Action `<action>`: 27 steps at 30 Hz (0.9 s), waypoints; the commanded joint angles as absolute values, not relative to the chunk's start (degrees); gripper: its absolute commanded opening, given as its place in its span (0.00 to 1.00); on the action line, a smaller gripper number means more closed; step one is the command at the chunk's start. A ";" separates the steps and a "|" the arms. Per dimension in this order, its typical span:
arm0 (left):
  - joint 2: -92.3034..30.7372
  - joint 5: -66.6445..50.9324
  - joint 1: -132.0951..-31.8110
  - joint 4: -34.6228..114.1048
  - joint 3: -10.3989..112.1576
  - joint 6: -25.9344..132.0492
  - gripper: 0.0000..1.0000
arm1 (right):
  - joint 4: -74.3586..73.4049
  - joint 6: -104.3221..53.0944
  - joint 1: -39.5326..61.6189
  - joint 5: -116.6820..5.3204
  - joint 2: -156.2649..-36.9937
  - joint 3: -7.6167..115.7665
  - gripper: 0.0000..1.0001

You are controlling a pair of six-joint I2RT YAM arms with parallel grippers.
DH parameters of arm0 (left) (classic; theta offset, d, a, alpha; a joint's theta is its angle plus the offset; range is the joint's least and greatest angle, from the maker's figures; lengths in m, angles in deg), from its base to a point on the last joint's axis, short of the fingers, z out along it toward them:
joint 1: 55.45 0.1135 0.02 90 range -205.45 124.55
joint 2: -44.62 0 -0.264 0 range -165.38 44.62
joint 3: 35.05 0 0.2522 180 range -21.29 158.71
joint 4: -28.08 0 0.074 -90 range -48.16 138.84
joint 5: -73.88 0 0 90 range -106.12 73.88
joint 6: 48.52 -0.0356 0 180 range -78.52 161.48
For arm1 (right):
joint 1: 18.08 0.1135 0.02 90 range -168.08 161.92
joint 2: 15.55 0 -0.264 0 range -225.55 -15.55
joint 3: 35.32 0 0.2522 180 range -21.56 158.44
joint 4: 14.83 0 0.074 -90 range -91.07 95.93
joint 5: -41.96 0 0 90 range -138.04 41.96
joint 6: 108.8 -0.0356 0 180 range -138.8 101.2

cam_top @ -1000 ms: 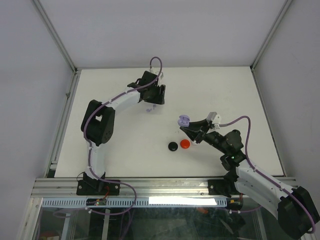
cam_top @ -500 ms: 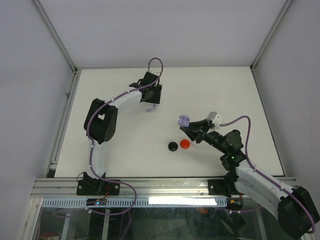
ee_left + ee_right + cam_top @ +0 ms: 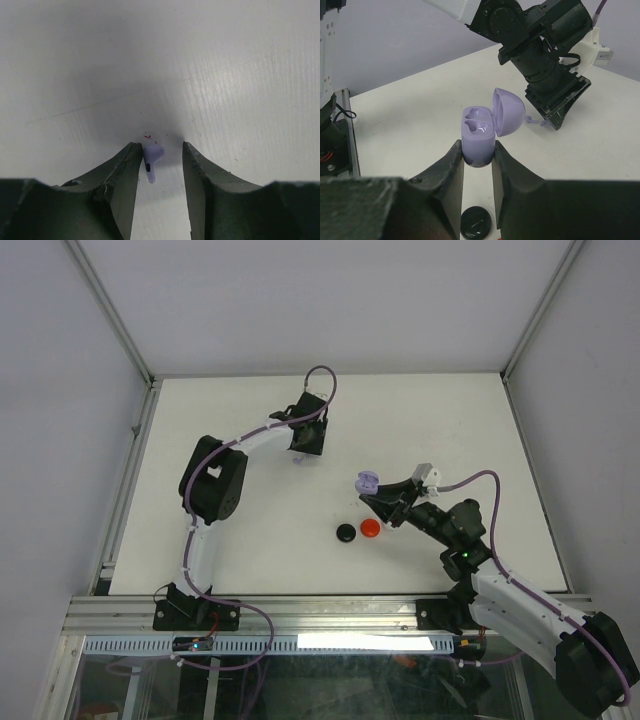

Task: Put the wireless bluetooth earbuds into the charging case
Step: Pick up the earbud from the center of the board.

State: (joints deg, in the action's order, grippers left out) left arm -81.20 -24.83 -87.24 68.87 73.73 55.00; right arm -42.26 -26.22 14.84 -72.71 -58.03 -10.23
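Observation:
A lavender earbud (image 3: 151, 161) lies on the white table between the jaws of my left gripper (image 3: 160, 147). It touches the left finger (image 3: 127, 170), with a gap to the right finger (image 3: 197, 170), so the gripper is open around it. From above, the left gripper (image 3: 305, 440) points down at the earbud (image 3: 297, 460) on the far middle of the table. My right gripper (image 3: 478, 150) is shut on the lavender charging case (image 3: 479, 140), held above the table with its lid (image 3: 507, 112) hinged open and both sockets showing nothing inside.
A black round case (image 3: 346, 532) and a red round case (image 3: 370, 528) lie on the table just below the right gripper (image 3: 378, 492). The black case (image 3: 477, 223) shows under the right fingers. Metal frame rails border the table.
The left gripper's jaws have narrowed around the lavender earbud, and the left wrist has shifted slightly over it. The right arm and the case have not moved.

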 commanded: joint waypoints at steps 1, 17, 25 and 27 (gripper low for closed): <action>-81.51 -27.81 -87.68 68.16 76.25 55.49 0.39 | -44.20 -26.53 15.05 -72.55 -57.83 -9.83 0.00; -83.46 -30.36 -89.33 72.35 77.67 54.69 0.26 | -43.88 -26.62 15.07 -72.91 -57.60 -9.55 0.00; -82.77 -30.52 -89.38 73.40 78.02 54.87 0.18 | -43.66 -26.58 15.06 -72.86 -57.43 -9.59 0.00; -81.84 -30.36 -89.35 73.40 77.88 54.99 0.17 | -43.53 -26.53 15.08 -72.78 -57.43 -9.56 0.00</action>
State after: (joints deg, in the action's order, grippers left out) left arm -82.64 -29.72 -88.88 71.36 76.31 54.76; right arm -41.74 -26.24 14.84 -72.73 -58.03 -10.23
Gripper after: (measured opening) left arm 0.194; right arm 0.271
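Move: The purple earbud I am after lies practically between my left fingertips, level fore and aft with my grip point, about 1 cm to its left and 1 cm below, close by the left-side finger. Its twin rests roughly 4 cm to the left and 2 cm back from my left hand, also on the board. From my right hand, which holds up the open purple case, the first earbud is some 24 cm ahead, 13 cm to the left and 20 cm lower. I keep my left hand in place just over the board, straying under 1 cm, and close its fingers from a bit under half open to about a fifth, tips bracketing the earbud until they pinch it from both sides. As they close I roll the wrist about 5 degrees, left side up. ##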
